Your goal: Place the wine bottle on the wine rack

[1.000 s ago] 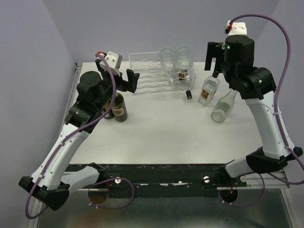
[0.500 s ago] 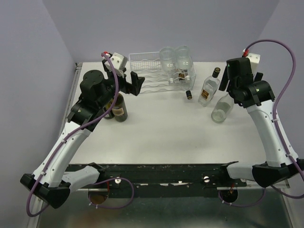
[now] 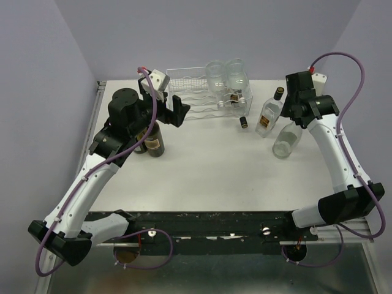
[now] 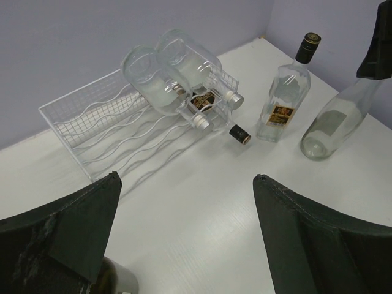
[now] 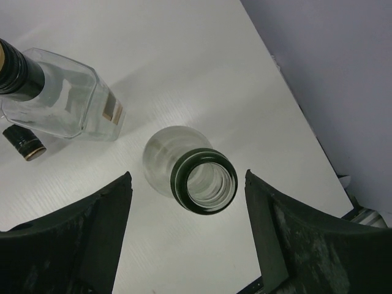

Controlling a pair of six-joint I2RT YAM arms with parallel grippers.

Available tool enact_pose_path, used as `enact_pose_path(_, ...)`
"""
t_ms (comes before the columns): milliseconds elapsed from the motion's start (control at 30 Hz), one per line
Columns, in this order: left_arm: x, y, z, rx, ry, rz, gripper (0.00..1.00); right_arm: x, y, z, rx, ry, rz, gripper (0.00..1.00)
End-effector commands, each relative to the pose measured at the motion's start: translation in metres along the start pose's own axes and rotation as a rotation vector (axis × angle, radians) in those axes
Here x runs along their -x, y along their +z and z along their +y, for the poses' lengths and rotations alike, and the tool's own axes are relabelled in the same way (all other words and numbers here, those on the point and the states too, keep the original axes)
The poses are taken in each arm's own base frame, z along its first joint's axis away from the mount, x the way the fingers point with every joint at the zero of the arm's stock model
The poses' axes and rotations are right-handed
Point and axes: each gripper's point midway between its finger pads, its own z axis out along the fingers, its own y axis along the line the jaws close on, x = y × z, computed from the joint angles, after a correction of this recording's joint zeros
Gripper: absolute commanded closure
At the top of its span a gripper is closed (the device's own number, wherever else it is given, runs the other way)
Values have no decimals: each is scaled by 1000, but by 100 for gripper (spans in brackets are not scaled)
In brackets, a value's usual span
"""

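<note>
The white wire wine rack (image 3: 190, 93) stands at the back of the table and holds three clear bottles (image 3: 226, 78) on its right side; it also shows in the left wrist view (image 4: 116, 131). An upright clear wine bottle (image 3: 286, 139) with an open dark-rimmed mouth (image 5: 204, 179) stands at the right. My right gripper (image 3: 293, 115) is open just above it, and the mouth sits between the fingers (image 5: 187, 174) without touching them. My left gripper (image 3: 177, 112) is open and empty, hovering in front of the rack's left end (image 4: 185, 177).
A square clear bottle with a black cap (image 3: 269, 114) stands left of the wine bottle (image 5: 61, 101). A small black cap (image 3: 243, 121) is on the neck of a clear bottle lying in the rack. Two dark bottles (image 3: 150, 138) stand under the left arm. The table's right edge is near the right gripper.
The right arm has swung down and forward from high at the back, bringing its open gripper over the clear wine bottle's neck. The left gripper has moved slightly right toward the rack.
</note>
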Motion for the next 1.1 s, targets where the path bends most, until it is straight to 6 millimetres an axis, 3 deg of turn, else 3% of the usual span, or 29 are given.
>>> enact_pose_path(0,6,-1,-2,-16,3,-5,1,6,11,0,-35,13,-28,21)
enact_pose_path(100,5,1,-2,-15,7,0,1,5,19,2,-47,8,-31,30)
enact_pose_path(267,5,3,-3,-24,10,8,1,0,32,3,-44,27,-18,35)
enact_pose_path(367,3,5,-3,-27,10,14,1,2,33,2,-47,30,-24,47)
enact_pose_path(567,-1,12,-7,-60,14,28,1,13,19,2,5,19,-44,98)
enact_pose_path(867,-12,24,-19,-144,0,53,1,22,-39,32,336,10,-9,99)
enact_pose_path(1067,-36,37,-33,-237,-66,92,1,13,-106,87,715,15,50,99)
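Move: The clear round bottle aimed at stands with its neck between the right hand's open fingers, its middle about 2 cm ahead, 1 cm to the right and 13 cm below. The square black-capped bottle is some 10 cm ahead and 7 cm left of the hand, about 14 cm down; the rack's middle lies roughly 24 cm ahead, 28 cm left and 22 cm down. From the left hand the round bottle is about 5 cm ahead, 40 cm right and 25 cm below. The round bottle's neck is pinched just below its rim as the right hand eases about 2 cm forward and down and closes. Keeping that grip, it then carries the bottle some 6 cm left towards the rack's side, drawing back and rising about 2 cm, while turning some 20 degrees, counter-clockwise with its left side lifting. The empty, open left hand drifts about 3 cm right and down. ##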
